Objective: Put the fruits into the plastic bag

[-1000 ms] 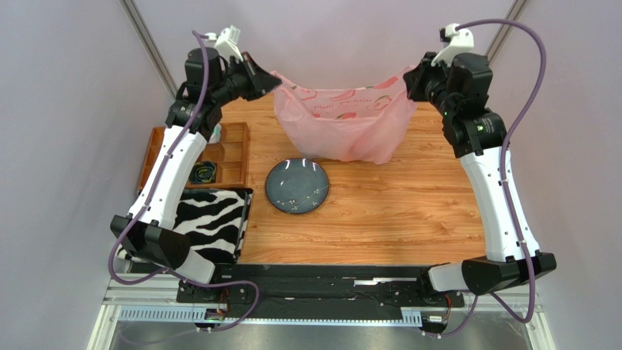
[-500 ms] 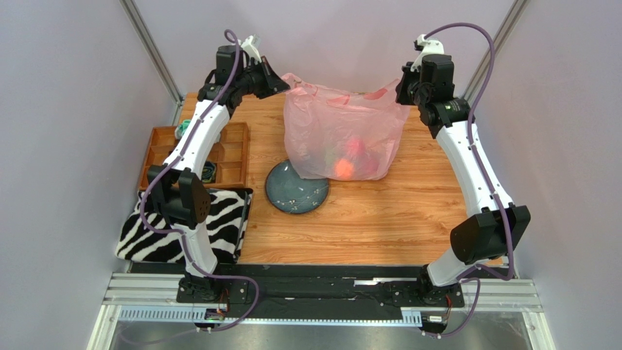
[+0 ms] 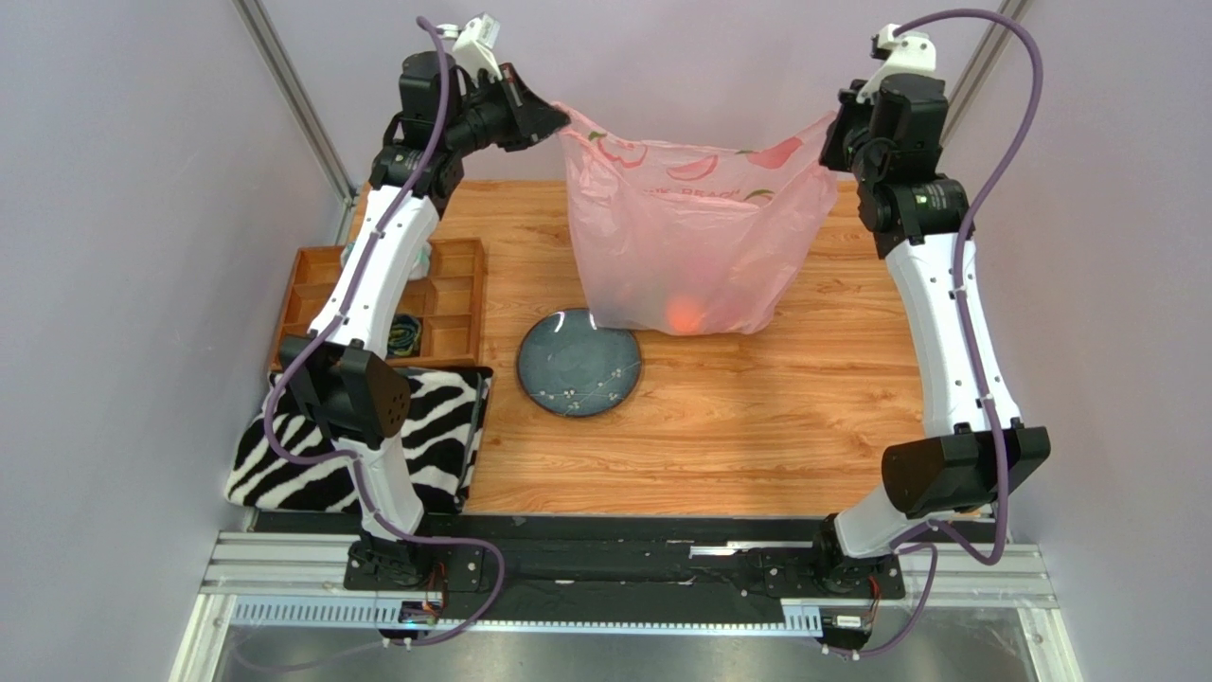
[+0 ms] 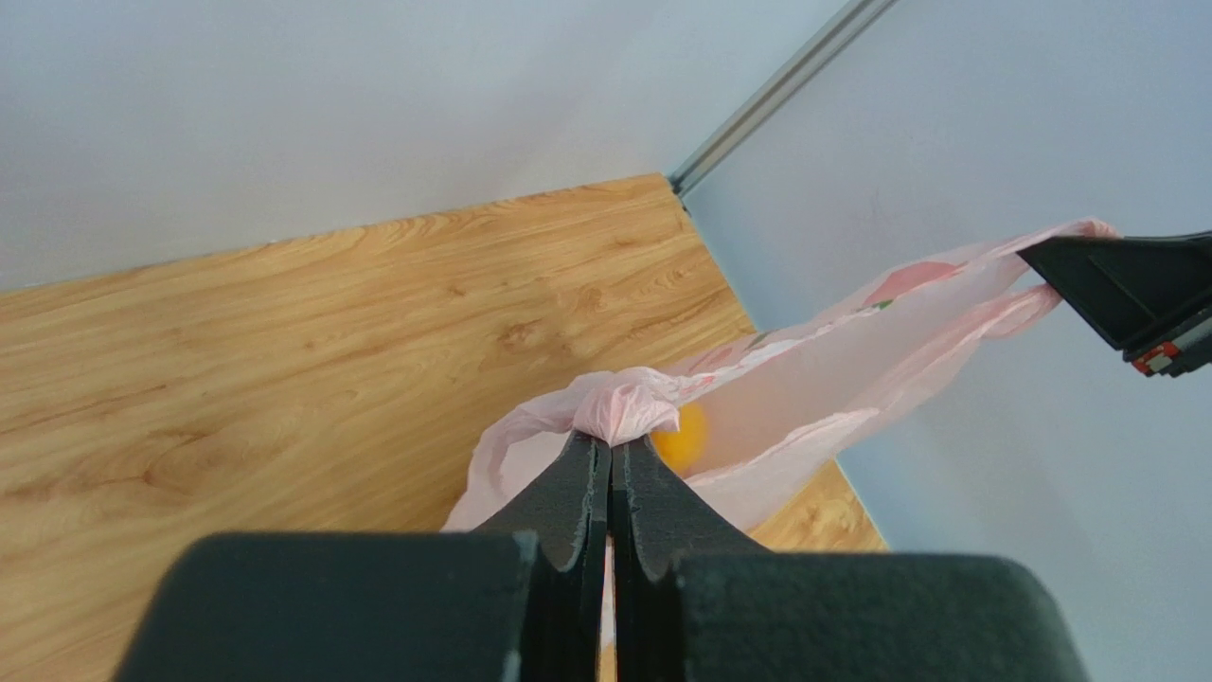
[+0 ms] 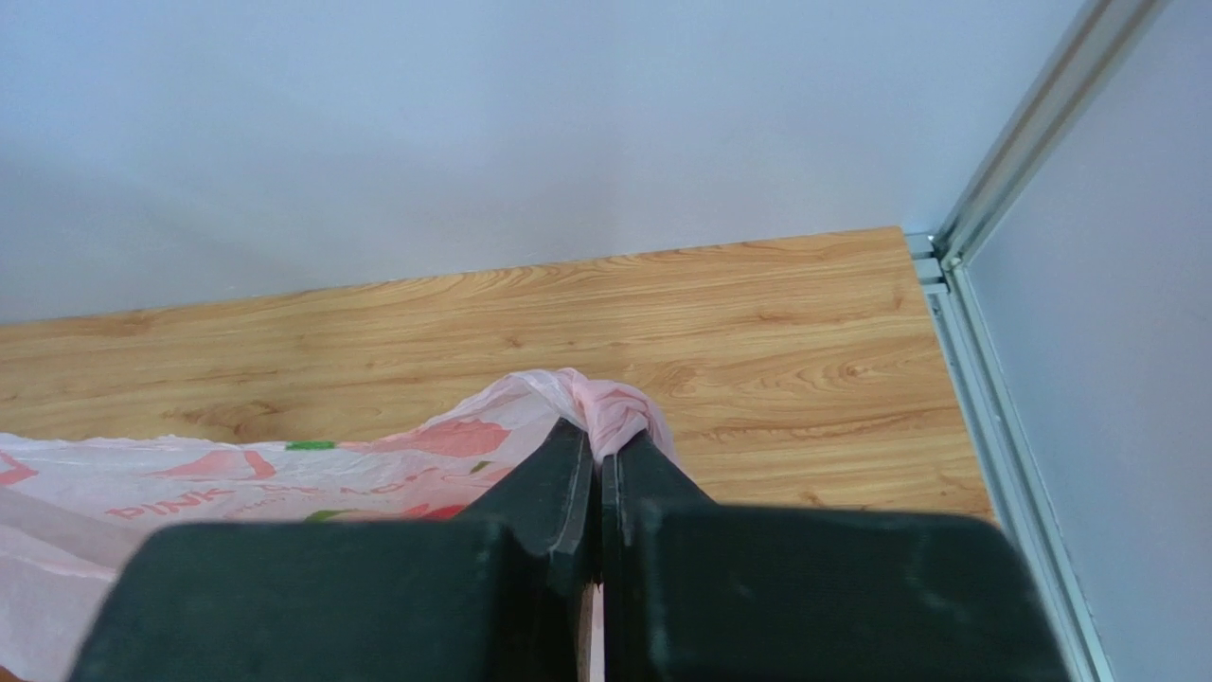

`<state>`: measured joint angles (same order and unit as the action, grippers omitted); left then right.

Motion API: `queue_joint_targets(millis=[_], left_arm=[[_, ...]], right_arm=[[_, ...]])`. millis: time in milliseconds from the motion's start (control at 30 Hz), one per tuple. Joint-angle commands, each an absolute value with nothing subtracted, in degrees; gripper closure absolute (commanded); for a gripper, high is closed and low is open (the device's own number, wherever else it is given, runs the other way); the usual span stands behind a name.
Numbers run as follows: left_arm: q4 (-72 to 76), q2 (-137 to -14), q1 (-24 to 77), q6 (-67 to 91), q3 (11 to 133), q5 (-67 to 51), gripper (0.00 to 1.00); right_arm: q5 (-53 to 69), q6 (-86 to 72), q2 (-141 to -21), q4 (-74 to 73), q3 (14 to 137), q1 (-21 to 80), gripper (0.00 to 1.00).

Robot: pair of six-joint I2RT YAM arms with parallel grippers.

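Observation:
The pink plastic bag (image 3: pixel 697 235) hangs stretched between both grippers above the far part of the wooden table, its bottom near the table. My left gripper (image 3: pixel 558 120) is shut on the bag's left handle (image 4: pixel 623 407). My right gripper (image 3: pixel 832 132) is shut on the right handle (image 5: pixel 612 409). An orange fruit (image 3: pixel 684 313) glows through the bag's bottom, and shows in the left wrist view (image 4: pixel 680 438). Other fruits in the bag are only faint shapes. The right gripper's tip (image 4: pixel 1124 284) shows in the left wrist view holding the far handle.
A dark blue-grey round plate (image 3: pixel 578 363) lies on the table just in front of the bag. A wooden compartment tray (image 3: pixel 441 299) stands at the left edge. A zebra-striped cloth (image 3: pixel 413 426) lies at the front left.
Both grippers have moved toward the back, holding the bag taut. The fruits have gathered at the bag's bottom.

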<state>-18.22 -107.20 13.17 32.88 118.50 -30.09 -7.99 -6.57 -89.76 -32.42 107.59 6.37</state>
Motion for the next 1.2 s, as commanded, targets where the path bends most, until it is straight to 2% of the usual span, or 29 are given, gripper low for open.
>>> queue_joint_targets(millis=[0, 400, 467, 500, 567, 600, 633, 667, 700, 733, 800, 900, 1167], left_arm=[[-14.4, -106.5, 13.4, 31.9, 118.9, -31.0, 1.0], [-17.6, -109.0, 14.9, 28.9, 116.5, -31.4, 1.0], [-18.3, -108.7, 14.9, 28.4, 116.5, -30.9, 0.98], [-19.0, -108.5, 14.9, 28.1, 116.5, -30.8, 0.88], [-19.9, -108.1, 14.9, 27.5, 116.4, -30.3, 0.72], [-20.2, -107.4, 14.9, 27.3, 116.2, -30.1, 0.55], [-20.4, -106.8, 14.9, 27.2, 115.8, -29.8, 0.47], [-20.3, -106.2, 14.9, 26.9, 115.4, -29.4, 0.33], [-20.2, -104.3, 14.9, 26.6, 114.0, -28.4, 0.14], [-19.8, -103.3, 14.9, 26.5, 113.0, -27.8, 0.08], [-18.8, -99.2, 14.9, 25.5, 109.5, -25.0, 0.07], [-17.8, -92.6, 14.9, 24.0, 103.9, -20.4, 0.06], [-16.4, -70.2, 14.7, 23.2, 82.0, -5.0, 0.04]], right_arm=[[-9.2, -6.3, -87.3, -31.2, 106.0, 4.5, 1.0], [-9.8, -6.5, -84.6, -30.4, 96.6, 3.8, 1.0], [-9.6, -6.3, -84.2, -30.3, 96.1, 3.7, 0.96], [-9.5, -6.4, -83.8, -30.4, 96.1, 3.9, 0.95], [-8.6, -6.2, -83.5, -30.3, 95.9, 3.8, 0.86], [-7.5, -6.0, -83.1, -30.3, 95.9, 3.9, 0.73], [-6.9, -5.8, -82.8, -30.3, 95.7, 3.9, 0.65], [-6.1, -5.7, -82.5, -30.2, 95.5, 3.8, 0.57], [-4.2, -5.2, -82.1, -30.1, 95.2, 3.8, 0.4], [-3.4, -5.0, -81.0, -29.6, 94.9, 3.8, 0.33], [-1.2, -4.7, -79.6, -28.8, 93.4, 3.8, 0.21], [-0.9, -4.6, -75.5, -27.0, 90.4, 3.8, 0.16], [1.8, -8.5, -60.2, -17.5, 74.4, 3.9, 0.15]])
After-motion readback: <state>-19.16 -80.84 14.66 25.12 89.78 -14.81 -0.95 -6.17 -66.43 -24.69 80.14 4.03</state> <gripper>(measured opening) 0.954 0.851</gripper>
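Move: Both closed hands already hold the raised pink bag by its opposite top corners. Its fruit-filled bottom lies roughly 34 cm below the left hand, some 19 cm to its right and about 2 cm back. The grey plate is about 11 cm back and 1 cm right of that hand, the wooden tray 31 cm left and 2 cm ahead, both some 40 cm down. From the right hand the bag's bottom is about 15 cm left, 2 cm ahead and 35 cm down; the plate 33 cm left, 7 cm back. Both hands lower the plastic bag's corners towards the table, the left by about 5 cm and the right by some 7 cm while its wrist tips slightly down, and near the bottom of that dip both open wide and let go of the handles. Then both draw back towards the bases and rise a few centimetres, fingers open; the left also swings to its left, about 6 cm, turning some 10 degrees counter-clockwise, clear of the bag. ##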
